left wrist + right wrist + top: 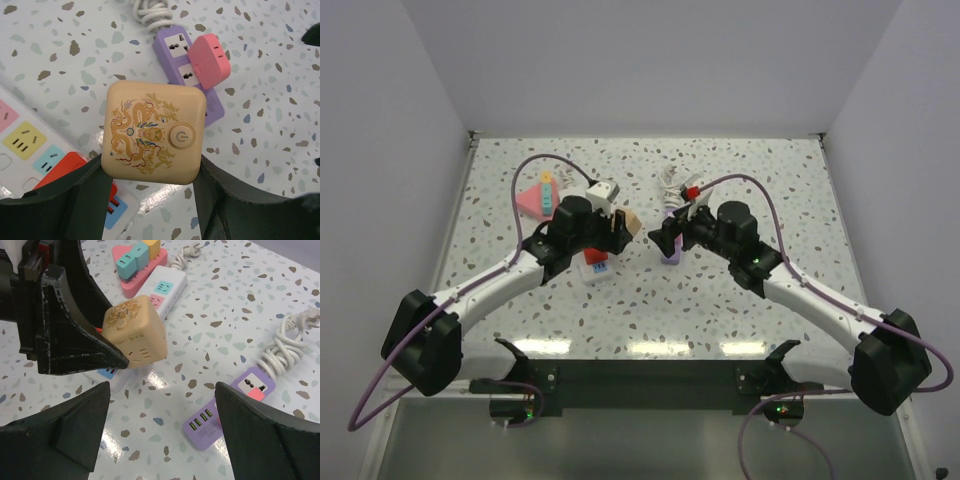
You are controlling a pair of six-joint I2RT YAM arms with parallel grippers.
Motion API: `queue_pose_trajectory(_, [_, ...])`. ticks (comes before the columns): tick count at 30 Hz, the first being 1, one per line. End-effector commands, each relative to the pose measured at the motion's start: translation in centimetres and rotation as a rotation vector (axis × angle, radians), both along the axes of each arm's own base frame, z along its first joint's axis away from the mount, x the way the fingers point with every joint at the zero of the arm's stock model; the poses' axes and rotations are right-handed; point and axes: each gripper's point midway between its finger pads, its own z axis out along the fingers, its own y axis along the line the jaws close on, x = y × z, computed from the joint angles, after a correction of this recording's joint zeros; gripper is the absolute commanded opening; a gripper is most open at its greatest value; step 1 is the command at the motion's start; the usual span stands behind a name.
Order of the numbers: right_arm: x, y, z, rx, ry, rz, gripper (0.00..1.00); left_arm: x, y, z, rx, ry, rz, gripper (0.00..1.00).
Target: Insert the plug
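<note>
My left gripper (150,172) is shut on the plug (154,131), a beige cube with a gold dragon print and a round power button. It hangs well above the table beside a purple power strip (172,45). A pink adapter (209,60) sits in that strip. From above, the plug (628,222) lies between the two arms. My right gripper (162,387) stands open and empty over the table, with the purple strip (215,422) under its right finger and the plug (137,330) ahead to its left.
A white power strip (25,145) with coloured sockets and a red plug (60,167) lies under my left gripper. A pink triangular socket block (538,198) sits at the back left. The purple strip's white coiled cable (285,345) lies behind it.
</note>
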Motion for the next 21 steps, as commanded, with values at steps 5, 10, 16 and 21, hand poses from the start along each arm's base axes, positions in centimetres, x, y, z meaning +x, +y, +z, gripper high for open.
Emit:
queue_pose_trajectory(5, [0.7, 0.7, 2.4, 0.043, 0.015, -0.013, 0.88, 3.3, 4.8, 3.5, -0.008, -0.115, 0.283, 0.0])
queue_pose_trajectory(10, [1.1, 1.9, 2.3, 0.053, 0.033, 0.018, 0.88, 3.2, 5.4, 3.2, -0.001, -0.117, 0.312, 0.0])
queue_pose_trajectory(16, [1.4, 2.4, 1.1, 0.05, 0.066, 0.021, 0.88, 3.3, 6.6, 3.0, 0.008, -0.095, 0.389, 0.0])
queue_pose_trajectory(21, [1.5, 2.6, 0.5, 0.045, 0.074, 0.022, 0.88, 3.4, 7.0, 2.9, 0.007, -0.093, 0.413, 0.0])
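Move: The tan dragon plug is already in the left gripper, held clear of the table. The white strip's yellow socket lies about 10 cm ahead of that gripper, 11 cm to its left and 13 below. From the same gripper, the red plug on that strip is some 5 cm ahead and 9 left, and the purple strip with the pink plug roughly 7 ahead and 12 right. From the empty right gripper, the yellow socket is about 11 cm ahead, 19 left and 19 below. Swing the left gripper left about 6 cm and forward some 3 cm, carrying the tan dragon plug away from the purple strip towards the free sockets of the white strip. Turn it counter-clockwise some 20 degrees on the way and keep the grip unchanged, staying well above the strip. Let the open right gripper sink slightly while easing left, its fingers tipping down a little. ##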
